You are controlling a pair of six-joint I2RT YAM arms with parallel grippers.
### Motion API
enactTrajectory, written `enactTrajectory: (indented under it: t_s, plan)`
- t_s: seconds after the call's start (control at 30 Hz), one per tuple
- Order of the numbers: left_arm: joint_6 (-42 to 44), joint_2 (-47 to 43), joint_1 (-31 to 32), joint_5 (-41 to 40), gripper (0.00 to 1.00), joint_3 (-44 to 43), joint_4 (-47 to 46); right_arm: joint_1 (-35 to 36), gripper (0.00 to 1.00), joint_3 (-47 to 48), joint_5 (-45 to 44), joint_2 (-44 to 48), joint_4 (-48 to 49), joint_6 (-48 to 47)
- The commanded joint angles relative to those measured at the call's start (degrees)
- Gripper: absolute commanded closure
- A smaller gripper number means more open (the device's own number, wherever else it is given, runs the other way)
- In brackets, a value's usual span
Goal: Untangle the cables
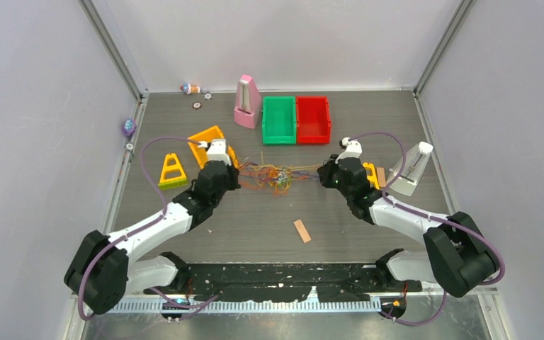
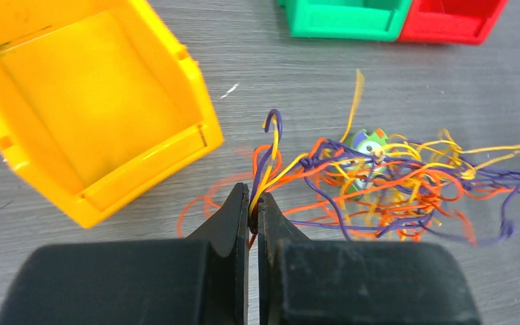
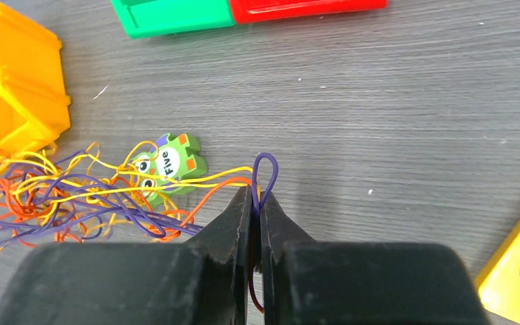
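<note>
The cables [image 1: 278, 176] are a tangle of thin orange, yellow and purple wires held up off the table between the two arms. In the left wrist view the cables [image 2: 379, 183] spread out to the right, and my left gripper [image 2: 254, 203] is shut on a bundle of purple, yellow and orange strands at the tangle's left end. At the right end, my right gripper [image 3: 256, 202] is shut on a purple loop along with an orange strand, with the cables [image 3: 68, 196] trailing off to its left. From above, the left gripper [image 1: 235, 177] and the right gripper [image 1: 324, 174] face each other across the tangle.
An orange bin [image 1: 211, 142] sits behind the left gripper. A green bin [image 1: 278, 119] and a red bin [image 1: 313, 118] stand at the back, beside a pink metronome [image 1: 246, 103]. A green "Five" toy block [image 3: 169, 162] lies under the wires. A white metronome [image 1: 412, 168], a yellow triangle [image 1: 173, 171] and a wooden block [image 1: 302, 230] are nearby.
</note>
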State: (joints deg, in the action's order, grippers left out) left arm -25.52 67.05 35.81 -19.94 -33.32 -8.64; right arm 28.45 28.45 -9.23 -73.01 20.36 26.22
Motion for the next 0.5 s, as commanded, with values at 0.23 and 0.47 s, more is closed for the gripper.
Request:
enactTrajectory:
  t_s: [0.23,0.47]
  plan:
    - [-2.0,-5.2,-4.0,-3.4,1.0,4.7,-4.7,-1.7,0.84,-0.8,-7.4,3.7,-0.7,-1.9]
    - [4.7,-0.1,-2.0,16.5,1.0,3.4,-14.3,-1.6,0.18,-3.4,10.9,3.0,10.9,-6.7]
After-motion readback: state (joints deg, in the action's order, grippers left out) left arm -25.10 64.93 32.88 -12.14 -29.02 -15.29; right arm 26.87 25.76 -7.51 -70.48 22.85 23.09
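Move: The cable tangle hangs stretched between the two grippers: its middle is about 12 cm to the right of the left hand, which pinches one end, and roughly 13 cm to the left of the right hand, which pinches the other, level ahead and a few centimetres below both. Under it lies the green block, some 14 cm left of the right hand, 3 ahead and 8 below. From the left hand, the orange box stands about 9 cm left and 14 ahead, 10 lower. The right hand lets go of its end of the cables: it eases only about 1 cm up and to its right with the strands still pinched, then spreads its fingers from nearly shut to wide, sinking slightly again. The left hand keeps its pinch on the other end throughout, giving a little further left by some 1.5 cm, then coming back right by about 2 cm towards the tangle while turning slightly clockwise. ##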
